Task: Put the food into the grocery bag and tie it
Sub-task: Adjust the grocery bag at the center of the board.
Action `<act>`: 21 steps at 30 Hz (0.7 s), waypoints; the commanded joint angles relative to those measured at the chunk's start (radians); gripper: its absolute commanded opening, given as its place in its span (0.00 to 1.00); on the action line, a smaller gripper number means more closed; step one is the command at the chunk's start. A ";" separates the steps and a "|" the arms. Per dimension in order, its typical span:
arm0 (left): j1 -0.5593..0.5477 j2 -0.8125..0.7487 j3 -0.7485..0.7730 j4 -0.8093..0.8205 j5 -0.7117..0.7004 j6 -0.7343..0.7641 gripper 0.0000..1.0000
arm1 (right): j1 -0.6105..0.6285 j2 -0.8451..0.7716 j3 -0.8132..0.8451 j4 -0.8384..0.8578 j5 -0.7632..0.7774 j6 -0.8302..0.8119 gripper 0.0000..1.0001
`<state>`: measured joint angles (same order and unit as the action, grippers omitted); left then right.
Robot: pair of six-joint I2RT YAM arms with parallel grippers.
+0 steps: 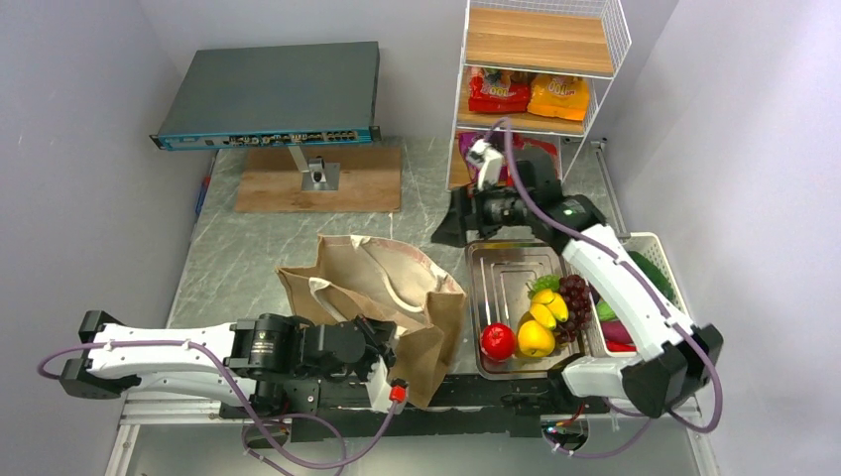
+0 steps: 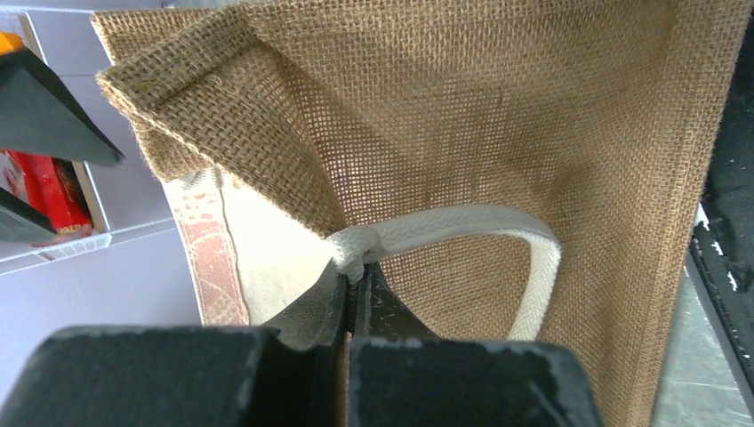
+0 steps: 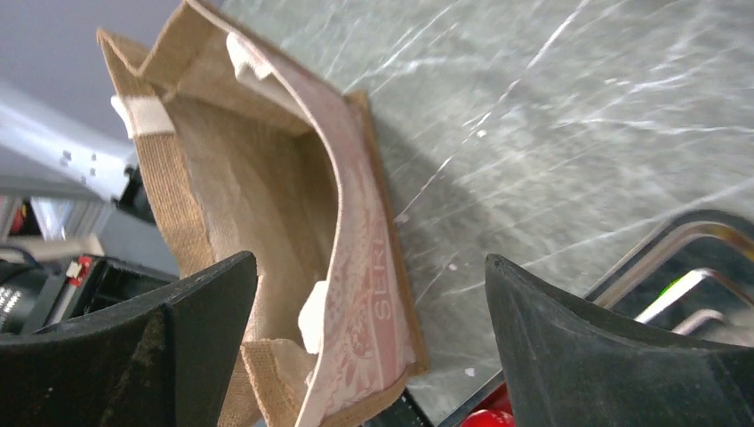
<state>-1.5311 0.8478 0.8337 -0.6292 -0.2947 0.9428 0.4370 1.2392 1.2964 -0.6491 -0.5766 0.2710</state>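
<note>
The brown grocery bag (image 1: 377, 288) stands open mid-table, with cream handles. My left gripper (image 1: 387, 347) is at the bag's near side, shut on one white handle (image 2: 462, 222); in the left wrist view the jaws (image 2: 360, 280) pinch the handle's end against the woven wall (image 2: 489, 116). My right gripper (image 1: 451, 226) hovers open beyond the bag, empty, and it frames the bag's mouth (image 3: 240, 178) between wide-spread fingers (image 3: 371, 260). Food lies in a metal tray (image 1: 501, 268): a red apple (image 1: 498, 341), yellow fruit (image 1: 536, 337) and dark grapes (image 1: 573, 294). Red (image 1: 499, 91) and orange (image 1: 558, 97) snack packets sit on the shelf.
A white basket (image 1: 660, 248) with green vegetables (image 1: 650, 273) stands right of the tray. A wire shelf rack (image 1: 540, 40) is at the back right. A grey electronics box (image 1: 273, 94) on a stand sits over a wooden board (image 1: 317, 178) at the back left.
</note>
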 commanded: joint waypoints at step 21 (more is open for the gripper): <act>-0.086 -0.002 -0.034 -0.038 -0.141 -0.245 0.00 | 0.277 0.321 0.117 0.052 0.038 -0.067 0.46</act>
<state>-1.6009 0.8589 0.8181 -0.6228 -0.3904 0.7612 0.6930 1.5784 1.3979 -0.6388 -0.5503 0.2066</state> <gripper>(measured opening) 0.025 0.541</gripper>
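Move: The grocery bag's far rim, towards its right end, lies about 10 cm to the right hand's left, 3 cm back and 11 cm lower. The bag's front handle, already pinched by the left hand, is some 15 cm left, 18 cm back and 10 cm below the right hand; the tomato is roughly 16 cm right, 22 cm back and 25 cm down. From the left hand, that far rim is about 15 cm ahead, 10 cm right, nearly level. Right hand swings 9 cm left and 8 cm down, half-closing around the far rim; left keeps the handle pinched. ##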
